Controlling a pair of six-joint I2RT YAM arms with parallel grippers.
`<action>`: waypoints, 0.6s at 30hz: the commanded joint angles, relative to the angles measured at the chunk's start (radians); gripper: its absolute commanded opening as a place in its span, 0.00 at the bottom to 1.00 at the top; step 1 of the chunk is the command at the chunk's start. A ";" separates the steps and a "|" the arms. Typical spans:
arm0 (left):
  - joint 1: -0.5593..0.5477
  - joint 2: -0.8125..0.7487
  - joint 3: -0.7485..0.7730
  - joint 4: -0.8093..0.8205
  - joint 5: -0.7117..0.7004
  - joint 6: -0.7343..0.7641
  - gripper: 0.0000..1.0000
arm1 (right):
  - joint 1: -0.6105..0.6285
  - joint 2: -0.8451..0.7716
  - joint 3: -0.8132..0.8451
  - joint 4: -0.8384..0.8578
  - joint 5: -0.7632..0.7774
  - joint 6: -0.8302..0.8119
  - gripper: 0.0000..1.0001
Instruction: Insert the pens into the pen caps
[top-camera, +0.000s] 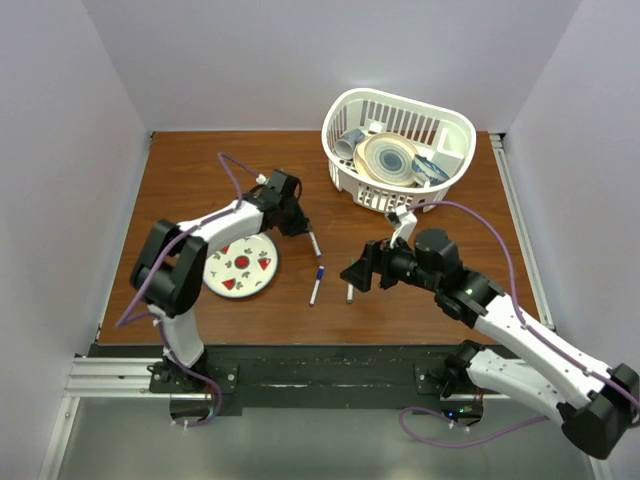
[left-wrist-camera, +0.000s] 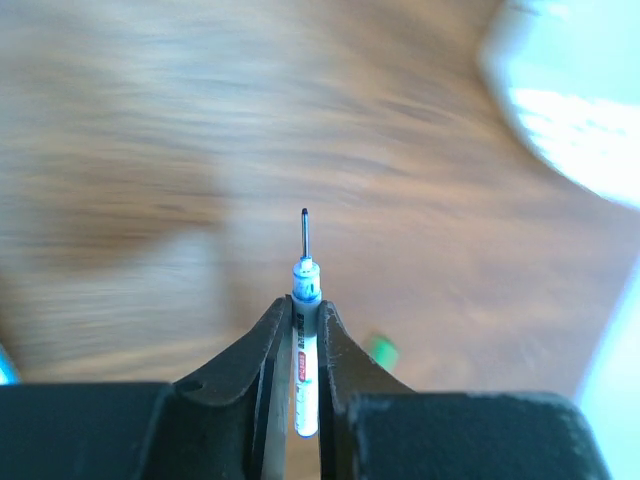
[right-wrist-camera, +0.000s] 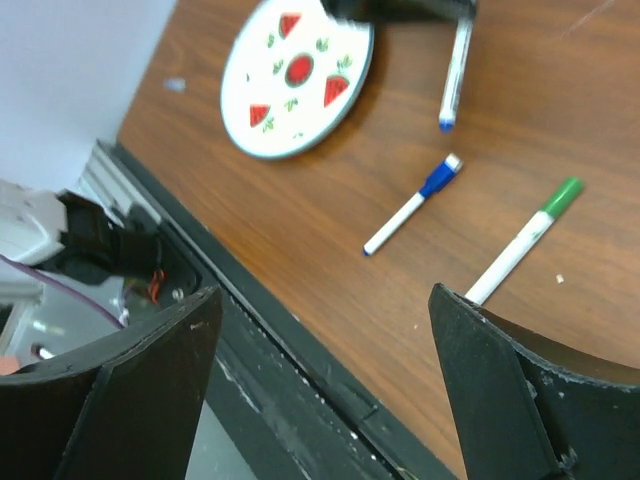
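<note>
My left gripper (left-wrist-camera: 304, 305) is shut on a white-barrelled pen (left-wrist-camera: 305, 340) whose bare dark tip (left-wrist-camera: 304, 228) sticks out ahead; in the top view it (top-camera: 303, 230) holds that pen (top-camera: 314, 243) low over the table. A pen with a blue cap on it (right-wrist-camera: 410, 205) and a pen with a green cap on it (right-wrist-camera: 520, 245) lie on the wood; they also show in the top view, the blue one (top-camera: 317, 285) and the green one (top-camera: 349, 291). My right gripper (right-wrist-camera: 325, 292) is wide open and empty above the middle of the table, next to the green-capped pen. No dark cap shows.
A round white plate with red fruit pictures (top-camera: 241, 266) lies beside the left arm. A white slotted basket (top-camera: 395, 150) holding dishes stands at the back right. The black rail of the table's front edge (right-wrist-camera: 300, 350) runs nearer the front than my right gripper.
</note>
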 joint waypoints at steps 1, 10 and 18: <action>-0.003 -0.151 -0.077 0.278 0.228 0.211 0.00 | 0.000 0.073 -0.012 0.153 -0.101 0.011 0.84; -0.003 -0.316 -0.223 0.501 0.590 0.298 0.00 | -0.064 0.198 -0.075 0.450 -0.321 0.069 0.66; -0.002 -0.470 -0.318 0.625 0.683 0.260 0.00 | -0.115 0.228 -0.100 0.591 -0.361 0.116 0.58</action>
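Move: Back about 17 cm, 9 cm to the right and some 14 cm above the left hand, which already holds the uncapped pen near its nib, waits the right gripper; the blue-capped pen lies about 10 cm back and 3 cm right of the left hand, 5 cm lower. From the right hand the uncapped pen is roughly 14 cm ahead, 8 cm left and 14 cm below, with the green-capped pen 7 cm ahead, 1 cm right and 18 cm down. Lifting the uncapped pen about 15 cm while drawing it back some 8 cm and to the right, the left hand keeps its pinch and turns clockwise, its fingers swinging up from steeply down, to bring the pen's tail to the right gripper. The right hand slides about 4 cm left towards the pen, then edges forward, closing its wide-open fingers partway without touching yet. ##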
